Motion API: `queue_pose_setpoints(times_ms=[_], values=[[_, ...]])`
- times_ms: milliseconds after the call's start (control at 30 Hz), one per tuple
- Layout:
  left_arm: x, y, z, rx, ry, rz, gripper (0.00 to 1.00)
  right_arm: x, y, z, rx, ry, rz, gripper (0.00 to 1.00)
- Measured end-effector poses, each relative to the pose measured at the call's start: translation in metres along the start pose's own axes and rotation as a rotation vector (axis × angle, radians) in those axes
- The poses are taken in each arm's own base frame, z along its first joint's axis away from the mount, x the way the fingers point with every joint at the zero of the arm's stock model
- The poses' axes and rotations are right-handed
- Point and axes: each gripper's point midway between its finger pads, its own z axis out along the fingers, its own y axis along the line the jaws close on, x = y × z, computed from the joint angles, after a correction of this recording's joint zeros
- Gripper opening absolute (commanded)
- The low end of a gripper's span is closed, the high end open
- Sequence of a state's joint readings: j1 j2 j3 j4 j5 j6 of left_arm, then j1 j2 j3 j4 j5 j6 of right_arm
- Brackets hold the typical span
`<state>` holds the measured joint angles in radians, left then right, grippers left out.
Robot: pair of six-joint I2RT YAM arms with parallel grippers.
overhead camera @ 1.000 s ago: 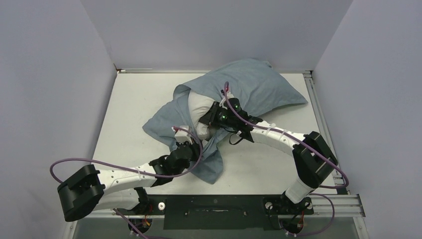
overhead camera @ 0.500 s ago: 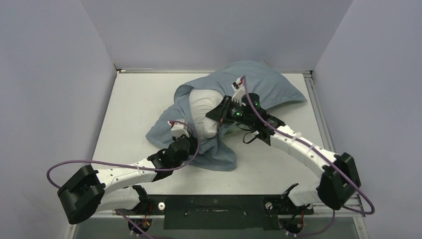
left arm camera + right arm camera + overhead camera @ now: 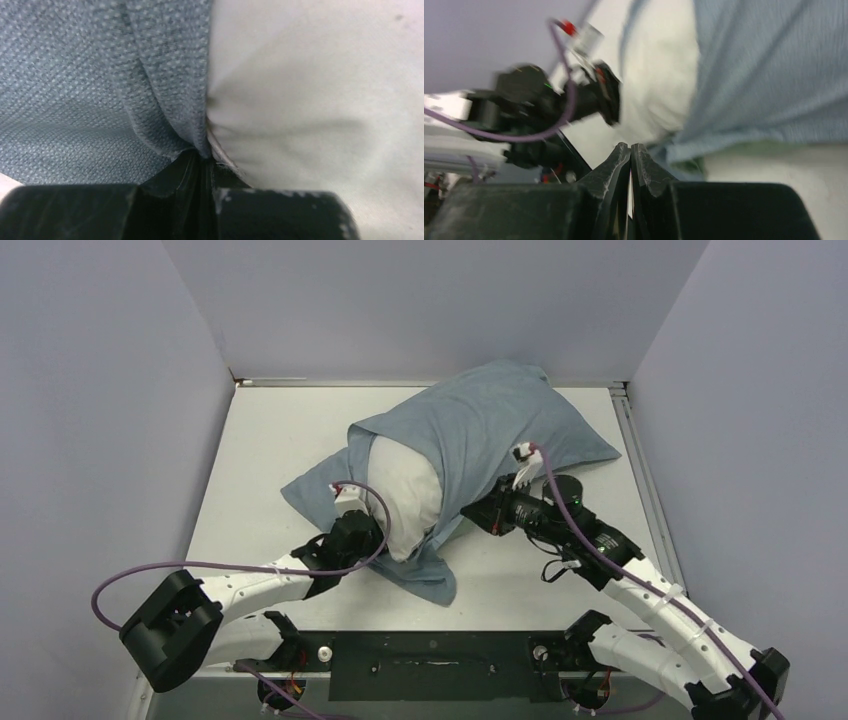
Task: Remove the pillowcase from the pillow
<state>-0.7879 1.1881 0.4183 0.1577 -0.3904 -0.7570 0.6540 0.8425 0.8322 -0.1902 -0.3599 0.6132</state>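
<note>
The grey-blue pillowcase (image 3: 500, 425) lies diagonally across the table, still over most of the pillow. The white pillow (image 3: 408, 495) bulges out of its open lower-left end. My left gripper (image 3: 358, 527) sits at that end, shut on a fold of the pillowcase (image 3: 100, 90). The pillow (image 3: 325, 90) puckers toward the same pinch, right against my left gripper (image 3: 205, 159). My right gripper (image 3: 478, 517) hangs high beside the pillow's right flank, shut and holding nothing. In its wrist view my right gripper (image 3: 630, 148) points past the pillowcase (image 3: 774, 75) toward the left arm (image 3: 549, 105).
The white table (image 3: 280, 440) is walled in on three sides. A metal rail (image 3: 640, 460) runs along its right edge. A black mounting bar (image 3: 440, 655) crosses the near edge between the arm bases. Purple cables loop off both arms.
My right gripper has left the pillow's exposed end, closed fully and swung back to the right and nearer. The pillowcase has settled and more white pillow shows. My left gripper crept slightly forward, still clamped.
</note>
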Motion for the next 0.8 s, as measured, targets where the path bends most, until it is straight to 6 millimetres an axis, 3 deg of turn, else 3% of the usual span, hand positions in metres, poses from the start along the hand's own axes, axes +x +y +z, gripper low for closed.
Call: queue_pose_setpoints(times_ms=[67, 133, 200, 300, 400, 600, 733, 800], values=[[0.004, 0.001, 0.0, 0.004, 0.012, 0.0, 0.23, 0.04, -0.027, 0.001, 0.072, 0.11, 0.021, 0.12], [0.008, 0.003, -0.002, 0.009, 0.027, 0.001, 0.35, 0.078, -0.05, -0.003, 0.147, 0.224, 0.039, 0.18], [0.009, 0.004, -0.007, 0.014, 0.035, -0.002, 0.48, 0.095, -0.061, -0.01, 0.192, 0.284, 0.029, 0.25], [0.0, 0.003, -0.019, 0.031, 0.018, -0.004, 0.61, 0.093, -0.054, -0.011, 0.18, 0.292, -0.022, 0.41], [-0.017, 0.0, -0.034, 0.043, -0.012, -0.003, 0.67, 0.08, -0.038, -0.002, 0.152, 0.279, -0.108, 0.6], [-0.073, -0.009, -0.054, 0.038, -0.112, -0.017, 0.72, 0.064, 0.004, 0.043, 0.11, 0.296, -0.323, 0.88], [-0.111, 0.0, -0.054, -0.009, -0.184, -0.05, 0.74, 0.058, 0.016, 0.078, 0.136, 0.3, -0.461, 1.0], [-0.119, 0.01, -0.048, -0.041, -0.194, -0.071, 0.74, 0.053, 0.018, 0.097, 0.155, 0.29, -0.521, 0.91]])
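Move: My left hand has the pillowcase's hem at its closed fingertips. The exposed white pillow's middle is about 9 cm right and 7 ahead of it, roughly level, and the loose left flap some 11 cm left, 9 ahead and a little lower. From my high right hand, that exposed pillow is about 12 cm left, 11 ahead and 21 below. The filled part of the case lies roughly 26 cm ahead, 5 right; its near loose corner about 7 back, 5 left. My left hand lets go of the hem, backs off slightly, then rises about 11 cm, bearing left and a little forward. Meanwhile my right hand drops some 10 cm from its high place, then swings left over the white pillow while climbing back about half of that. Its nearly shut fingers open wide and tip down as the wrist turns roughly 30 degrees. ##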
